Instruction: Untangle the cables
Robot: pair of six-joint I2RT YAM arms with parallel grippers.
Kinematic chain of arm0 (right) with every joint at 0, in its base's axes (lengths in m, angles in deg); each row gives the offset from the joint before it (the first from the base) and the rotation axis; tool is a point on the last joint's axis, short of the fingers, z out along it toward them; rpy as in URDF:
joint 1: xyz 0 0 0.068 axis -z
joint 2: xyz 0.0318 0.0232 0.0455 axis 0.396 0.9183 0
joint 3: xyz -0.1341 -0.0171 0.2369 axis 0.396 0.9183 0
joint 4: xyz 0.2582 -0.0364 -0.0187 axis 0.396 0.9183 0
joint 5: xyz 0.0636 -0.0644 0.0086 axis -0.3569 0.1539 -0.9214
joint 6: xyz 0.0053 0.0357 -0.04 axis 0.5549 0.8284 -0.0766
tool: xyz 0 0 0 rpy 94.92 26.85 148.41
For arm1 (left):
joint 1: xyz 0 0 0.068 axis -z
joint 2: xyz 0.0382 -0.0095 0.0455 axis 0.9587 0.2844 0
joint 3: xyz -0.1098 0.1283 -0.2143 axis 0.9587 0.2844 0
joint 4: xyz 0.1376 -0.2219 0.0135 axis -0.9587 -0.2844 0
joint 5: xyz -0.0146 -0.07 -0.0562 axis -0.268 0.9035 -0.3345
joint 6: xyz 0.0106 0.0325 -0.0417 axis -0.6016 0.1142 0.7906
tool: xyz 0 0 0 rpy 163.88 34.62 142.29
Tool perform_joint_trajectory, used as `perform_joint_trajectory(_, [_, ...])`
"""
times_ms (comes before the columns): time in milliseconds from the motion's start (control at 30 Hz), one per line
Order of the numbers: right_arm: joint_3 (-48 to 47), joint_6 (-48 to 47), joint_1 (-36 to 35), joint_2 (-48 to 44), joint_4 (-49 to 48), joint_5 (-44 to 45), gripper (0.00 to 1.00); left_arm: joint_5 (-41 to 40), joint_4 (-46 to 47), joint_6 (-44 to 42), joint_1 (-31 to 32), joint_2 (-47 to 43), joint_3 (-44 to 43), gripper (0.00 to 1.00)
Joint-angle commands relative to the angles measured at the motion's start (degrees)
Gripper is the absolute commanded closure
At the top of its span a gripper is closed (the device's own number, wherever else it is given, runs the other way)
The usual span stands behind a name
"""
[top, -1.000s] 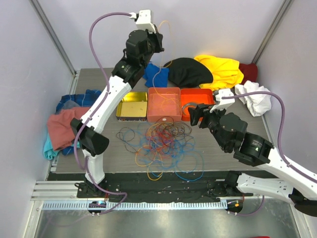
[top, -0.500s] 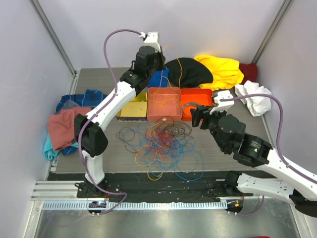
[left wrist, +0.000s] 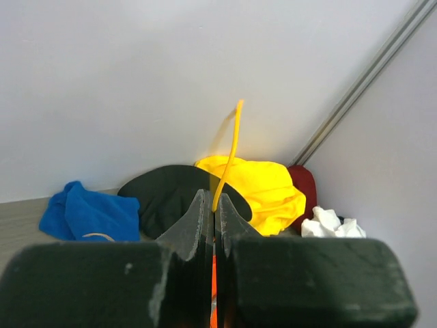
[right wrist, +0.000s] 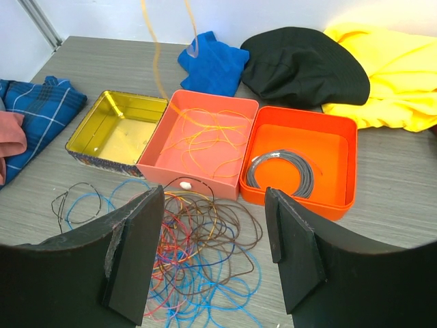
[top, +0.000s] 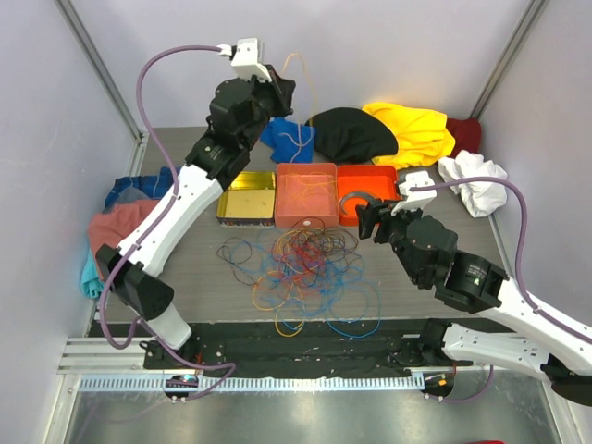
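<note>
The cables [top: 310, 268] lie in a loose tangle of blue, red, brown and orange loops on the grey table, in front of the trays; the right wrist view shows them too [right wrist: 198, 253]. My left gripper [top: 282, 88] is raised high over the back of the table. It is shut on a thin orange cable [left wrist: 232, 150], which rises from between its closed fingers [left wrist: 214, 198]. That cable [right wrist: 156, 55] hangs down into the pink tray [right wrist: 179, 171]. My right gripper [top: 370, 217] stands open above the tangle's far right edge, with nothing between its fingers [right wrist: 213, 205].
An orange tray [right wrist: 341, 198] holds a grey coiled ring [right wrist: 281, 171]. A gold tin [right wrist: 116, 130] stands left of the pink tray. Blue [top: 287, 139], black [top: 356, 134], yellow [top: 416, 129] and white [top: 476, 185] cloths lie at the back, with more cloths [top: 120, 231] at the left edge.
My left gripper has moved a little at about the same height, with the orange cable still in it. The right arm has barely moved.
</note>
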Motion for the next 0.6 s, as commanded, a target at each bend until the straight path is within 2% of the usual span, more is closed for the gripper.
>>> perform_joint_trajectory(0, [0.21, 0.73, 0.20, -0.76, -2.16, 0.55, 0.32, 0.83, 1.96, 1.48, 0.01, -2.07, 3.73, 1.00])
perform_joint_trajectory(233, [0.74, 0.65, 0.12, -1.11, -1.98, 0.81, 0.32, 1.10, 4.07, 3.24, 0.02, -4.97, 10.94, 1.00])
perform_joint_trajectory(567, [1.62, 1.52, 0.20, -1.55, -2.07, 0.90, 0.32, -0.22, 4.07, 2.19, 0.01, -2.78, 11.21, 1.00])
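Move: The left hand already holds the yellow cable high up; the pink box it is being fed into lies nearly beneath, about 2 cm ahead, 3 cm right and some 43 cm below. Beside that box, the gold tin stands roughly 14 cm left of the hand and the orange tray about 20 cm right, both around 2 cm ahead. The cable tangle lies some 18 cm back and 2 cm right. From the right hand, the pink box is about 23 cm ahead and 10 cm left. Keeping the yellow cable pinched, the left hand sinks about 7 cm towards the pink box, tipping slightly downward. ##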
